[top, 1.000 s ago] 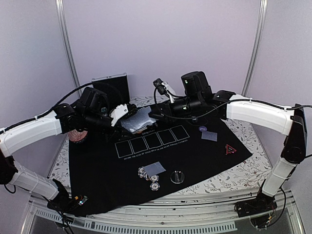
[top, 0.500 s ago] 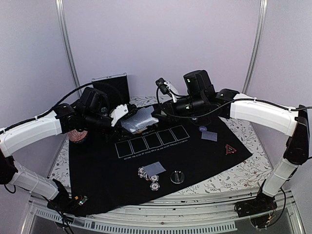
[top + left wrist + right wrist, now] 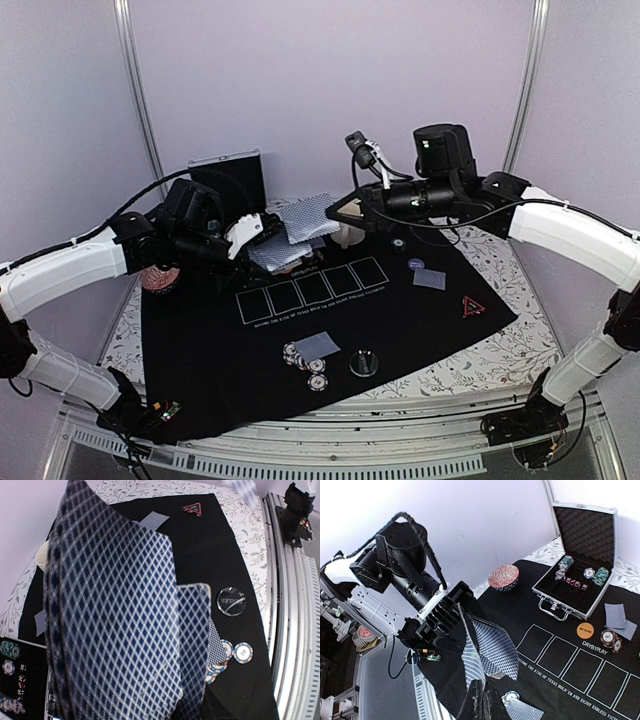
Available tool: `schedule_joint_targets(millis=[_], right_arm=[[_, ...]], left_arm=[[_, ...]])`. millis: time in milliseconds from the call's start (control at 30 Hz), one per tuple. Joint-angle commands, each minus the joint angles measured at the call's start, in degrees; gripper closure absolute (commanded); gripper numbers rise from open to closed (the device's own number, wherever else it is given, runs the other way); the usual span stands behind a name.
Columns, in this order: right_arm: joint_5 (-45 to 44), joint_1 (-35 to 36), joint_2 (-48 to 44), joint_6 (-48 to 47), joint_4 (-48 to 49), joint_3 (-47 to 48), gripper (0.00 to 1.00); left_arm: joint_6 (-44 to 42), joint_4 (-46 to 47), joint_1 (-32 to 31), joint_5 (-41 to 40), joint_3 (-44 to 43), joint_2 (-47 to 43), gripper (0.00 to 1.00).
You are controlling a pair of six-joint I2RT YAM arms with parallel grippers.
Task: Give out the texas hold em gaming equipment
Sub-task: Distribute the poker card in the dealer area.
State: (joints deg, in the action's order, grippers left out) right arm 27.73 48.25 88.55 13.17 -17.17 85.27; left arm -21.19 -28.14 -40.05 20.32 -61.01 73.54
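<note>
My left gripper (image 3: 262,232) holds a fanned deck of blue-backed playing cards (image 3: 276,256) above the mat's back left. In the left wrist view that deck (image 3: 115,620) fills the frame and hides the fingers. My right gripper (image 3: 340,211) is shut on a single card (image 3: 306,216), held up to the right of the deck. In the right wrist view the single card (image 3: 471,662) rises edge-on from the shut jaws (image 3: 483,700). Striped poker chips (image 3: 305,359), one dealt card (image 3: 320,345) and a dark disc (image 3: 364,362) lie at the mat's front.
On the right of the black mat (image 3: 200,370) lie a red-edged triangle (image 3: 472,306), a purple disc (image 3: 416,265) and a card (image 3: 430,279). An open chip case (image 3: 580,585) and a patterned bowl (image 3: 503,576) stand behind and left of the card boxes. An orange disc (image 3: 585,630) lies by the boxes.
My right gripper has moved right and upward, drawing one card away from the deck. The left gripper and its deck have stayed in place.
</note>
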Motion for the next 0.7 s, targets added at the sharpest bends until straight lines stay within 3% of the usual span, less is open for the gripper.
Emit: schedule_joint_targets(millis=[0, 100, 200, 333, 500, 667], right_arm=[[-0.15, -5.76, -11.99, 6.6, 0.37, -7.46, 0.99], [-0.84, -10.88, -18.86, 12.23, 0.65, -16.59, 0.99], [0.21, -12.62, -18.69, 16.6, 1.03, -25.38, 0.99], [9.47, -10.68, -11.27, 22.79, 15.65, -35.27, 0.99], [16.12, -5.14, 1.26, 23.89, 21.6, -34.27, 0.99], [19.78, -4.39, 9.94, 24.07, 24.01, -32.72, 0.98]], left_arm=[[-0.06, 1.59, 0.16, 0.35, -0.91, -0.76, 0.58], [0.05, 1.23, 0.15, 0.14, -1.23, -0.3, 0.58], [0.06, 1.11, 0.16, 0.16, -1.39, -0.56, 0.58], [0.1, 1.31, 0.16, 0.23, -1.21, -0.7, 0.58], [0.05, 1.31, 0.15, 0.03, -1.06, -0.93, 0.58], [-0.01, 1.33, 0.15, 0.22, -1.04, -0.77, 0.58]])
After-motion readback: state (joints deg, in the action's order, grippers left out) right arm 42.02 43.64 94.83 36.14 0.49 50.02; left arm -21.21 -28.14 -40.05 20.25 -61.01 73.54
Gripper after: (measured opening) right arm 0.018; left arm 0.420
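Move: The right hand, card already in its shut fingers, is headed for the dealer area: the lying card there is about 3 cm back, 2 cm left and roughly 33 cm below. The dealer button is some 7 cm back and 7 cm to the right, the blue-rimmed chips 7 cm back and 4 cm left, both down on the mat. From the waiting left hand, the lying card is about 13 cm right, 2 cm back and 21 cm below. Sideways first: the right hand swings about 12 cm to the right, clear of the deck in the left fingers, then dives some 25 cm while easing back left and a little towards the base, down to the lying card in the dealer area. The hand rolls about 45 degrees, its top going forward, and the fingers keep their pinch on the card. The left hand holds the deck still. ##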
